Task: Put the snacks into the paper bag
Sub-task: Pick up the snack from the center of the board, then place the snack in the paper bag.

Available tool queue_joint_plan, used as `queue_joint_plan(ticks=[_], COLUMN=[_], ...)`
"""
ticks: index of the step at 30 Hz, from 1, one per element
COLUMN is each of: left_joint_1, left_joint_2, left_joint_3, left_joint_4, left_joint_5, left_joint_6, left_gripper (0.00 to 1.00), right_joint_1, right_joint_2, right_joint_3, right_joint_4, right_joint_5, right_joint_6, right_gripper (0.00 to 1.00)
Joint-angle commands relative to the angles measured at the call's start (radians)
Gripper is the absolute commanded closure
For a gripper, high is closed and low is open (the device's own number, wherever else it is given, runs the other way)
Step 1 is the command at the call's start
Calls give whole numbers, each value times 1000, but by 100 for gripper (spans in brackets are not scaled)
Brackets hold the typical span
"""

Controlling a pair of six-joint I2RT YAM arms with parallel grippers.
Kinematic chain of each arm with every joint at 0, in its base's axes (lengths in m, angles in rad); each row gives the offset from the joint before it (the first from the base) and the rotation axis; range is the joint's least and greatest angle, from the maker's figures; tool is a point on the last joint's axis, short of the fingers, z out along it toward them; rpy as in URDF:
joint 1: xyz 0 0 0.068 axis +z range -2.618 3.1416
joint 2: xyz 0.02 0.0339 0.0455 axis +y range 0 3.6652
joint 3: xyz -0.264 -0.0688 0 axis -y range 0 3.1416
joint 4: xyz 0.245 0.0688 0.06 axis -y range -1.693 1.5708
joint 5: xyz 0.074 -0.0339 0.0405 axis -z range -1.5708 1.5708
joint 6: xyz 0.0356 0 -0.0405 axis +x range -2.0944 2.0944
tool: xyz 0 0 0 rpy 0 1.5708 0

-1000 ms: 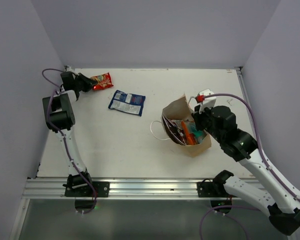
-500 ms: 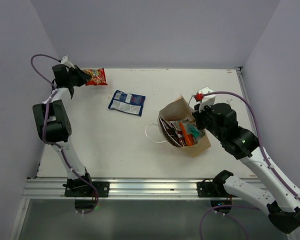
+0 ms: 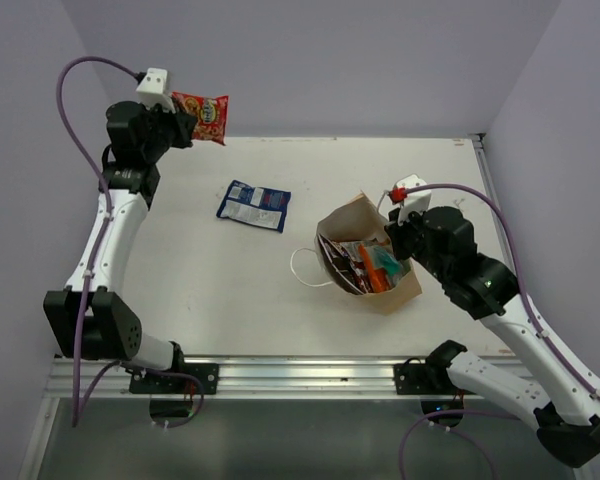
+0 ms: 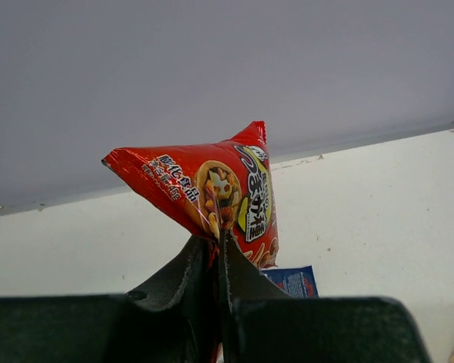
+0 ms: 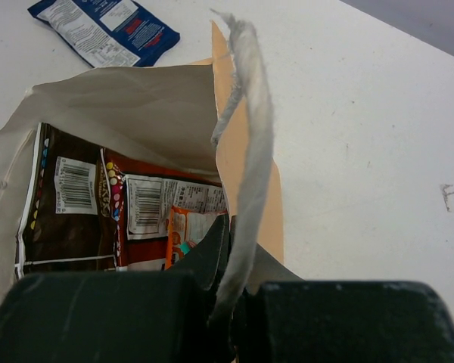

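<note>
My left gripper (image 3: 183, 128) is shut on the lower edge of a red snack packet (image 3: 202, 115), held high above the table's back left corner. In the left wrist view the packet (image 4: 212, 185) stands above the closed jaws of the left gripper (image 4: 218, 236). A blue-white packet (image 3: 254, 205) lies flat on the table. The paper bag (image 3: 355, 215) lies open at centre right with several packets (image 3: 365, 262) inside. My right gripper (image 3: 398, 240) is shut on the bag's rim by its white cord handle (image 5: 250, 151). Dark brown (image 5: 76, 204) and orange (image 5: 185, 231) packets show inside.
The bag's other white handle (image 3: 305, 268) loops onto the table to its left. Purple walls close the table in at the back and both sides. The blue-white packet (image 5: 106, 24) lies just beyond the bag's mouth. A metal rail (image 3: 280, 375) runs along the near edge.
My left arm has lifted the red packet off the back left of the table and swung it up. The right gripper has kept its hold on the bag.
</note>
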Motion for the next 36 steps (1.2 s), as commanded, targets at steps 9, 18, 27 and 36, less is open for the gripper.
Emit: queue_joint_plan(ticks=[9, 18, 27, 36], left_joint_1=[-76, -162, -259, -386], left_joint_2=[-264, -388, -436, -450], left_joint_3=[-42, -42, -22, -13], left_joint_4=[-137, -218, -308, -374], left_joint_5=[-71, -27, 14, 31], left_joint_6=[98, 107, 121, 156], left_gripper=[100, 100, 100, 100], right_joint_1=[7, 5, 5, 5], right_joint_2=[-36, -38, -33, -9], right_joint_3=[24, 24, 29, 26], right_joint_4=[26, 22, 16, 2], right_joint_5=[-32, -9, -6, 14], right_joint_6=[6, 1, 10, 10], right_gripper=[100, 100, 100, 100])
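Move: The red snack is already pinched in the left fingers, and the paper bag's open mouth that it is bound for lies about 27 cm back, 41 cm to the right and some 10 cm below that hand. The blue packet lies flat on the board, roughly level with the left hand, 12 cm to its right and about 32 cm below. From the right hand, still holding the rim, the mouth's middle is about 4 cm back, 4 cm left and 5 cm lower. The red snack, kept pinched high in the left fingers, is drawn back some 18 cm and carried about 11 cm to the right, towards the paper bag's mouth. The hand first backs off and climbs about 8 cm, then swings rightward more strongly and eases down slightly, its fingers turning some 20 degrees clockwise to face the bag. The right hand stays at the bag's rim, keeping hold. ##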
